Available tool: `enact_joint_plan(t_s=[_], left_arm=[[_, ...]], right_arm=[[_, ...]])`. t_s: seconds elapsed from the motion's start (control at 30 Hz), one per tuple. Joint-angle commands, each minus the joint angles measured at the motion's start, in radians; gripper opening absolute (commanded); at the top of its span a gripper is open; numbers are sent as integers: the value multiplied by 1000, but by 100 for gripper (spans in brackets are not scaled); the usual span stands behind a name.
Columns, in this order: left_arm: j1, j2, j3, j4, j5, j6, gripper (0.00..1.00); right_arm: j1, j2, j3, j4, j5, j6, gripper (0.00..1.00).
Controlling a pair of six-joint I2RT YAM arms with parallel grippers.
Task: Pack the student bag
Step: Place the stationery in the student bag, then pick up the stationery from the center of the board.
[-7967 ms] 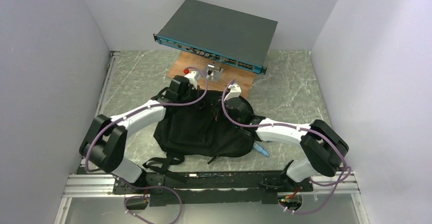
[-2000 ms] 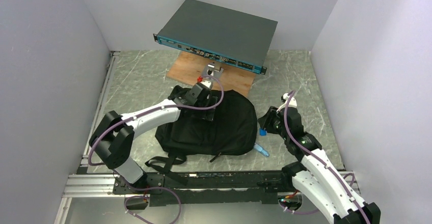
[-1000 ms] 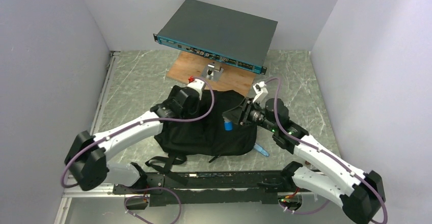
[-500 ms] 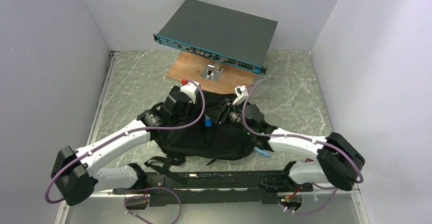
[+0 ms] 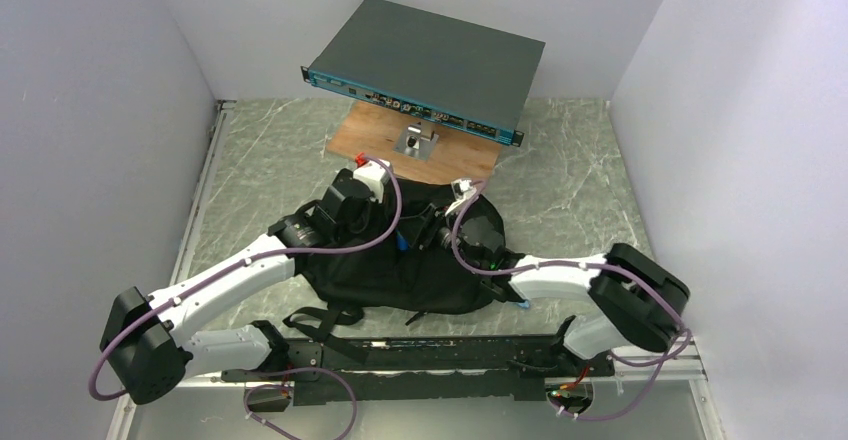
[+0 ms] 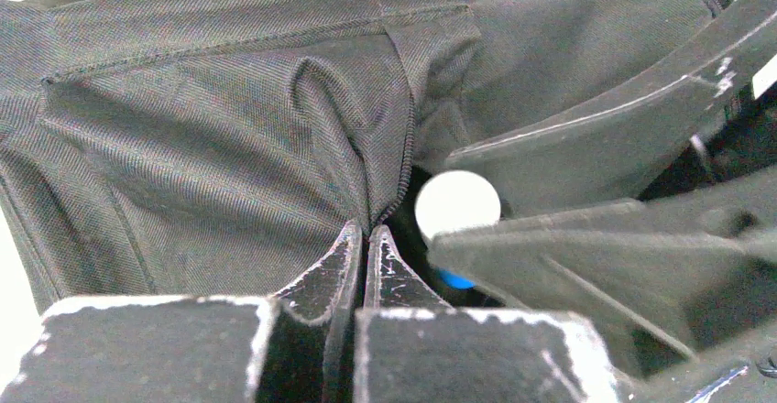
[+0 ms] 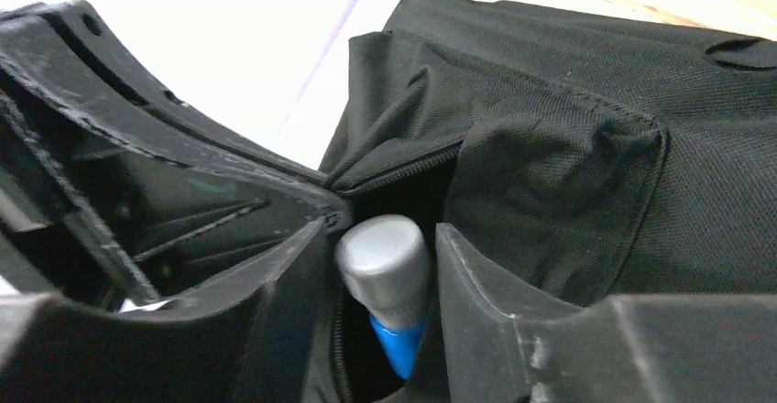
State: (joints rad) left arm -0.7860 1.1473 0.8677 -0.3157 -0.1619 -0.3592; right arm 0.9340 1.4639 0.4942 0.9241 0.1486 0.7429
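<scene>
The student bag (image 5: 400,270), a black fabric backpack, lies in the middle of the table. My left gripper (image 5: 392,228) is shut on the fabric edge of its zipper opening (image 6: 394,183), fingertips pressed together (image 6: 366,235). My right gripper (image 5: 418,234) is open around a blue tube with a grey-white cap (image 7: 385,261). The tube is blue end down, cap up, at the mouth of the opening, right beside the left gripper. In the left wrist view the cap (image 6: 457,203) shows as a white disc between the right gripper's dark fingers (image 6: 596,137). The bag's inside is dark.
A flat dark grey rack-mount device with a teal front (image 5: 430,65) stands raised at the back, over a wooden board (image 5: 465,163) and a small metal stand (image 5: 412,142). A light blue pen-like item (image 5: 514,296) lies by the bag's right edge. Straps (image 5: 320,322) trail toward the arm bases.
My right gripper has carried the blue tube leftward from above the bag's right side to the zipper opening. The left gripper keeps its pinch on the fabric.
</scene>
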Motion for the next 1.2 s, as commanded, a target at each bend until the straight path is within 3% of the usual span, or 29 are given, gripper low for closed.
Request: enact_joint_plan(t_s=[0.0, 0.07, 0.13, 0.37, 0.5, 0.6, 0.67, 0.77, 0.93, 1.17], left_arm=[[11, -8, 19, 18, 25, 17, 0], [15, -15, 16, 15, 25, 19, 0], [17, -21, 10, 16, 29, 18, 0], [24, -20, 1, 20, 42, 20, 0], [27, -20, -5, 25, 69, 22, 0], [28, -20, -24, 46, 81, 18, 0], [28, -17, -18, 41, 86, 19, 0], [28, -16, 0, 20, 92, 26, 0], [29, -24, -9, 36, 96, 28, 0], [29, -10, 25, 8, 115, 24, 0]], right_arm=[[10, -131, 114, -383, -21, -49, 62], [-2, -148, 190, -553, -63, -97, 66], [-8, -174, 188, -604, -107, -112, 74], [-89, -396, 200, -1001, 59, -95, 76], [-239, -531, 200, -1347, 125, 99, 76], [-283, -635, 160, -1562, 221, 227, 75], [-288, -696, 136, -1719, 302, 404, 74], [-306, -734, 109, -1909, 300, 660, 73], [-315, -680, 77, -2062, 192, 899, 75], [-329, -695, 60, -2060, 104, 1001, 81]])
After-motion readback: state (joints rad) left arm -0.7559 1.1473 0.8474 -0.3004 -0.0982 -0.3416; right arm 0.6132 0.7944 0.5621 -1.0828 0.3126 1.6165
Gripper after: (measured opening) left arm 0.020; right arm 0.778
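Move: From the right hand, the light-blue stick on the table lies about 24 cm to the right, 13 cm back and some 15 cm below, close against the bag's right end, which is around 20 cm right, 5 cm back and 13 cm down. The white-capped blue bottle is between the right finger pads, its middle 2 cm below them. The left hand has the edge of the bag's opening in its pads; the stick lies 26 cm to its right, 14 cm back and 16 cm below. Open the right gripper wide to let go of the bottle in the bag's opening, lift clear by about 2 cm, then swing some 27 cm right, also back and down by 11 to 12 cm, towards the light-blue stick. On the way tip the fingers from nearly level to pointing down and turn them clockwise, keeping them open. Keep the left gripper shut on the edge of the opening. ##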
